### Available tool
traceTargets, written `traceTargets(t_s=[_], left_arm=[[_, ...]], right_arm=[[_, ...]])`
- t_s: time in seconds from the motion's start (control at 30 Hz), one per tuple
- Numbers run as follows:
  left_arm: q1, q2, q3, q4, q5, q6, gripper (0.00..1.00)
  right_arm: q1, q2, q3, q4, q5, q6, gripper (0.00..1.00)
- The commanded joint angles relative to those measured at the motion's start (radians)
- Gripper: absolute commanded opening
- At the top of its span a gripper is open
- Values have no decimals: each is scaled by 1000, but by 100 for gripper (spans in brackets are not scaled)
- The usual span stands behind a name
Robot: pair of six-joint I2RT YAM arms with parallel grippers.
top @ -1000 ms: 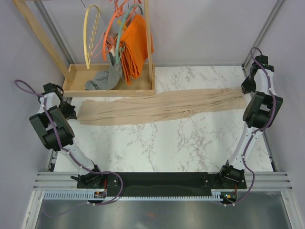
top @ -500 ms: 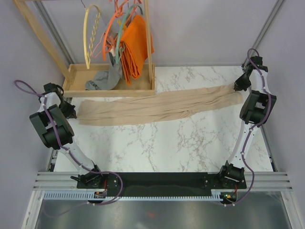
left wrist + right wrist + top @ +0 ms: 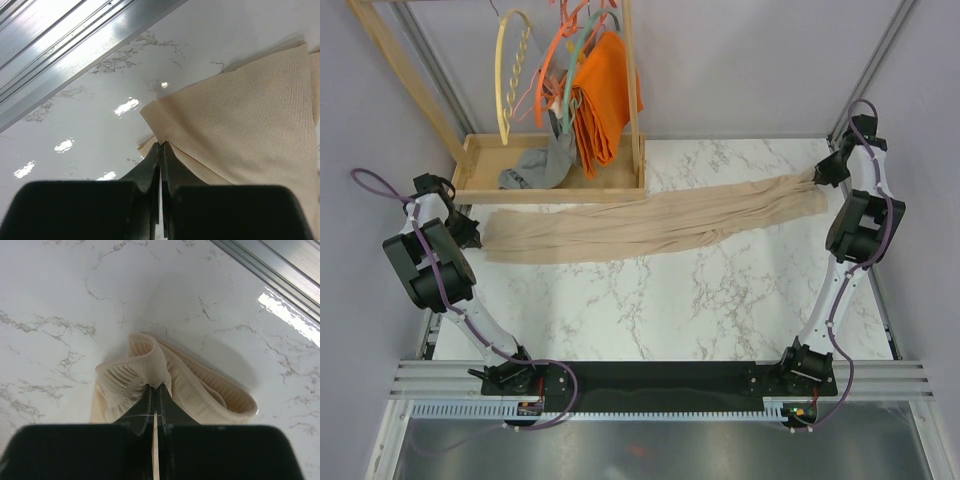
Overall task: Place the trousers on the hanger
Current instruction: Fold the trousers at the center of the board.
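Observation:
The beige trousers (image 3: 650, 224) lie stretched across the marble table from left to right. My left gripper (image 3: 472, 236) is shut on a corner of the leg end, and the left wrist view shows the fabric (image 3: 240, 115) pinched at the tips of that gripper (image 3: 161, 146). My right gripper (image 3: 817, 178) is shut on the gathered waistband (image 3: 142, 365), which bunches up at the tips of that gripper (image 3: 156, 388). The pale yellow hanger (image 3: 510, 75) with its twisted bar hangs on the wooden rack at the far left, away from both grippers.
On the wooden rack (image 3: 555, 185) hang an orange cloth (image 3: 605, 95), orange hangers (image 3: 548, 70) and a teal hanger (image 3: 572, 60). A grey garment (image 3: 535, 165) lies in its tray. Aluminium rails (image 3: 60, 55) run along the table's left and right edges.
My right arm has shifted slightly back and left, taking the waistband end with it. The left gripper and the leg end have not moved.

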Motion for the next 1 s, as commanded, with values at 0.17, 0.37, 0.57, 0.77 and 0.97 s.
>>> traceTargets(t_s=[0.17,0.37,0.57,0.77,0.97], left_arm=[[8,3,22,25,-10,34,2],[7,6,32,20,-8,36,2],[-1,6,19,20,-6,31,2],[-10,-39,-12,20,1,10,15],[-41,-160,-96,20,67,-65,63]], right_arm=[[-7,-153,-62,28,2,130,0],[-4,-120,-23,31,-98,198,0],[28,-55,-4,141,-202,215,21],[31,-60,-6,197,-239,138,40],[28,-174,-135,113,-147,-52,43]])
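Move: The right hand grips the raised far waist corner of the trousers, and the spot it is taken to, farther in on the garment, lies about 4 cm ahead, 5 cm to its left and 3 cm below. The near waist corner is roughly 8 cm back and 2 cm to the right, just under it. The left hand pinches the leg ends, whose middle lies some 2 cm ahead and 2 cm to its right; the wooden tray's middle is about 22 cm ahead and 20 cm right of it. The right hand, still pinching the far waist corner, lifts it some 4 cm nearly straight up, then swings left and forward over the waist by about 5 cm, tilting some 15 degrees as its fingers open and let the cloth go. The left hand keeps the leg ends pinned in place until late on, then opens too and slips about 2 cm to its right, freeing the hem. ##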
